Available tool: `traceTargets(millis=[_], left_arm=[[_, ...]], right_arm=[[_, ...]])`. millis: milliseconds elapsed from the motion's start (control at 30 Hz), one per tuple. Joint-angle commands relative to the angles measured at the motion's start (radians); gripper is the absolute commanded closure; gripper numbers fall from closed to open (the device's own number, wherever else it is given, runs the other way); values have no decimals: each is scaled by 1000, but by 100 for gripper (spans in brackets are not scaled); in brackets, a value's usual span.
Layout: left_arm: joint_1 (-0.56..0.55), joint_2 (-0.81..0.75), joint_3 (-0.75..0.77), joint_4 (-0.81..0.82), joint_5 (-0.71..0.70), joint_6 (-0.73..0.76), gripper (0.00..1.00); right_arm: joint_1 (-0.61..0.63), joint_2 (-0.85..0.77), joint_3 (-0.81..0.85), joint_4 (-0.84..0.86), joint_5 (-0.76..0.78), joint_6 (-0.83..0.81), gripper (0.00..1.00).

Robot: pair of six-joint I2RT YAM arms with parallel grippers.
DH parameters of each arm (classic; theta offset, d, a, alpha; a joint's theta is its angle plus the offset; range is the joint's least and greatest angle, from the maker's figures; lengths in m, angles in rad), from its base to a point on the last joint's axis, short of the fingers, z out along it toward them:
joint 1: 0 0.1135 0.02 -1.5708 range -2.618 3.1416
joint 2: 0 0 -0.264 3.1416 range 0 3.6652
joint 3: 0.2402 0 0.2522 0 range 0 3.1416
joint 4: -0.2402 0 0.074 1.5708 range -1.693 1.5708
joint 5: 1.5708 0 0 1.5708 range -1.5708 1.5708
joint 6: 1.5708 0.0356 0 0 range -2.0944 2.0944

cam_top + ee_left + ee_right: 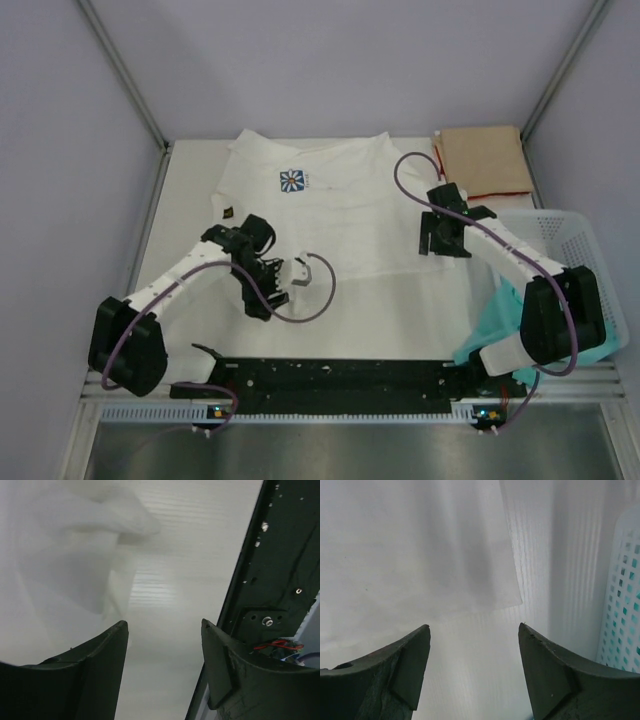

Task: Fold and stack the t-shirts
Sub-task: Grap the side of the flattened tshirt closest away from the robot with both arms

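Observation:
A white t-shirt with a blue daisy print lies spread flat across the middle of the table. A tan t-shirt with a red edge lies folded at the back right. My left gripper hovers over the white tee's near left part, open and empty, with bunched white cloth just ahead of it. My right gripper is over the tee's right edge, open with nothing between its fingers. The corner of the white cloth lies just beyond the tips.
A white mesh basket stands at the right with teal cloth in it; its wall is close to my right gripper. A black rail runs along the near edge, also seen as the rail beside my left gripper.

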Motion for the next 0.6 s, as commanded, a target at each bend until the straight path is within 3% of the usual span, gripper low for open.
traceTargets(millis=[0,200,300,567], left_arm=[[-131,-48,-123,137,29,-68,35],[-202,-8,-215,358,-93,-136,35],[-208,9,-241,416,-126,-141,35],[-227,78,-300,527,-238,-147,36]], right_arm=[[-3,11,4,56,-13,67,30],[-28,2,-37,104,19,113,30],[-77,11,-71,159,-45,150,30],[-103,117,-96,213,-27,193,31]])
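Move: The shirt's crumpled near hem at its left end lies about 3 cm ahead of the left hand, 5 cm to its right and 9 cm below; the table's front edge is 7 cm straight back of that hand, equally low. From the right hand, the shirt's near-right hem corner lies level ahead, 4 cm right and 8 cm down. The basket's middle sits some 25 cm right of the right hand, 3 cm back and 3 cm lower; the brown board is 25 cm ahead, 12 cm right and 7 cm down. Onto the crumpled near hem of the shirt the left hand sinks some 8 cm, shifting a little right and swinging back about 4 cm before coming forward again, its fingers staying open. Over the near-right hem corner the right hand settles more slowly, about 4 cm down and slightly right, turning clockwise, also open. Neither hand grips yet; touch can't be made out. ##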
